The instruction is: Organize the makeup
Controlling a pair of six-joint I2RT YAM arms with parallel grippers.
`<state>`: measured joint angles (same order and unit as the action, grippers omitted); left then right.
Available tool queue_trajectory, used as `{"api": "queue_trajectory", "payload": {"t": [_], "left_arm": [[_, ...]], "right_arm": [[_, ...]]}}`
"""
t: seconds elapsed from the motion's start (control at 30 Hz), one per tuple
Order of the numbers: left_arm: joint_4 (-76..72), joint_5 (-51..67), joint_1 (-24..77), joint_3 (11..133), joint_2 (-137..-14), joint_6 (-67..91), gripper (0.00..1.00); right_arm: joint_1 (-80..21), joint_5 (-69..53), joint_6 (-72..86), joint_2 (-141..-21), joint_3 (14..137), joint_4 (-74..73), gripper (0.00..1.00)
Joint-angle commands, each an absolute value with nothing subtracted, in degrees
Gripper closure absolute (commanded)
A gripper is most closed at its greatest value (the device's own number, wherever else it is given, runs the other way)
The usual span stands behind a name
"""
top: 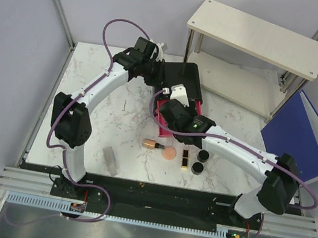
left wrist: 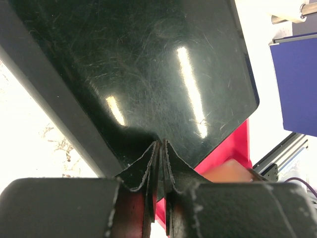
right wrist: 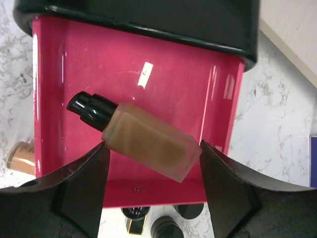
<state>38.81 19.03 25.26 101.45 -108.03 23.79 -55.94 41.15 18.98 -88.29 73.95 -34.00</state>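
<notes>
A tan bottle (right wrist: 148, 148) with a black pump cap is held over the open pink drawer (right wrist: 148, 74) of the black box (top: 182, 74). My right gripper (right wrist: 152, 148) grips it between its fingers. In the top view that gripper (top: 171, 110) hides the bottle. My left gripper (left wrist: 162, 144) is shut and rests on the box's top (left wrist: 148, 74), near its front left corner (top: 154, 72). In front of the drawer lie a black-capped tan bottle (top: 152, 144), a peach disc (top: 168, 153), a lipstick (top: 185, 157) and two black jars (top: 203, 156) (top: 198, 168). A clear tube (top: 111, 161) lies further left.
A white two-tier shelf (top: 256, 50) stands on the table at the back right. A blue folder (top: 305, 137) leans at the table's right edge. The marble table (top: 118, 106) ends at a black strip by the arm bases.
</notes>
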Motion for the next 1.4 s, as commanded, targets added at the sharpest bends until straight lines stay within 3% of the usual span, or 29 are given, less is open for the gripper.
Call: {"api": "queue_trajectory", "payload": {"t": [0.0, 0.3, 0.37, 0.5, 0.67, 0.93, 1.1, 1.27, 1.37], "left_arm": [[50.27, 14.5, 25.49, 97.38, -111.88, 18.63, 0.85], [50.27, 13.89, 25.4, 97.38, -111.53, 18.54, 0.85], [50.27, 13.62, 25.4, 97.29, -111.53, 18.54, 0.85], [50.19, 13.54, 25.4, 97.38, -111.53, 18.54, 0.83], [50.27, 13.8, 25.31, 97.82, -112.06, 18.81, 0.82], [50.27, 14.33, 25.31, 98.7, -112.5, 18.98, 0.82], [50.27, 14.42, 25.31, 98.88, -112.76, 19.16, 0.82], [50.27, 14.42, 25.31, 98.96, -112.85, 19.07, 0.81], [50.27, 14.5, 25.22, 99.05, -112.94, 19.07, 0.81]], "right_arm": [[-55.11, 38.85, 17.76, -91.23, 75.76, -31.2, 1.0], [-54.84, 37.0, 18.37, -94.74, 75.23, -30.76, 0.98], [-54.76, 37.09, 18.63, -94.57, 75.24, -31.46, 0.91], [-54.76, 37.62, 19.25, -93.61, 74.88, -32.34, 0.64], [-54.76, 38.5, 19.6, -92.37, 74.53, -33.13, 0.45], [-54.84, 39.46, 20.13, -90.44, 76.46, -35.24, 0.3], [-54.76, 40.08, 19.95, -88.95, 77.26, -36.47, 0.12], [-54.84, 39.9, 19.6, -88.85, 77.08, -36.65, 0.04], [-54.76, 39.99, 19.95, -88.86, 77.52, -37.0, 0.03]]}}
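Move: The foundation bottle is already between the right fingers. The open pink drawer's middle lies about 2 cm ahead of that hand, 1 cm to its left and 6 cm below. On the table, about 10 cm lower than the hand, the other bottle lies some 9 cm back and 10 cm left, the compact 11 cm back and 4 cm left, and the lipstick 12 cm back and 2 cm right. From the left hand the drawer's middle is roughly 9 cm back, 8 cm right and 6 cm down. The held bottle is lowered almost 4 cm, nearly straight down, into the front half of the pink drawer and kept there a good while. The right fingers then spread wide and let go, and the hand lifts about 2 cm clear. The left hand stays put, its nearly shut fingertips still resting on the black organizer's top. ##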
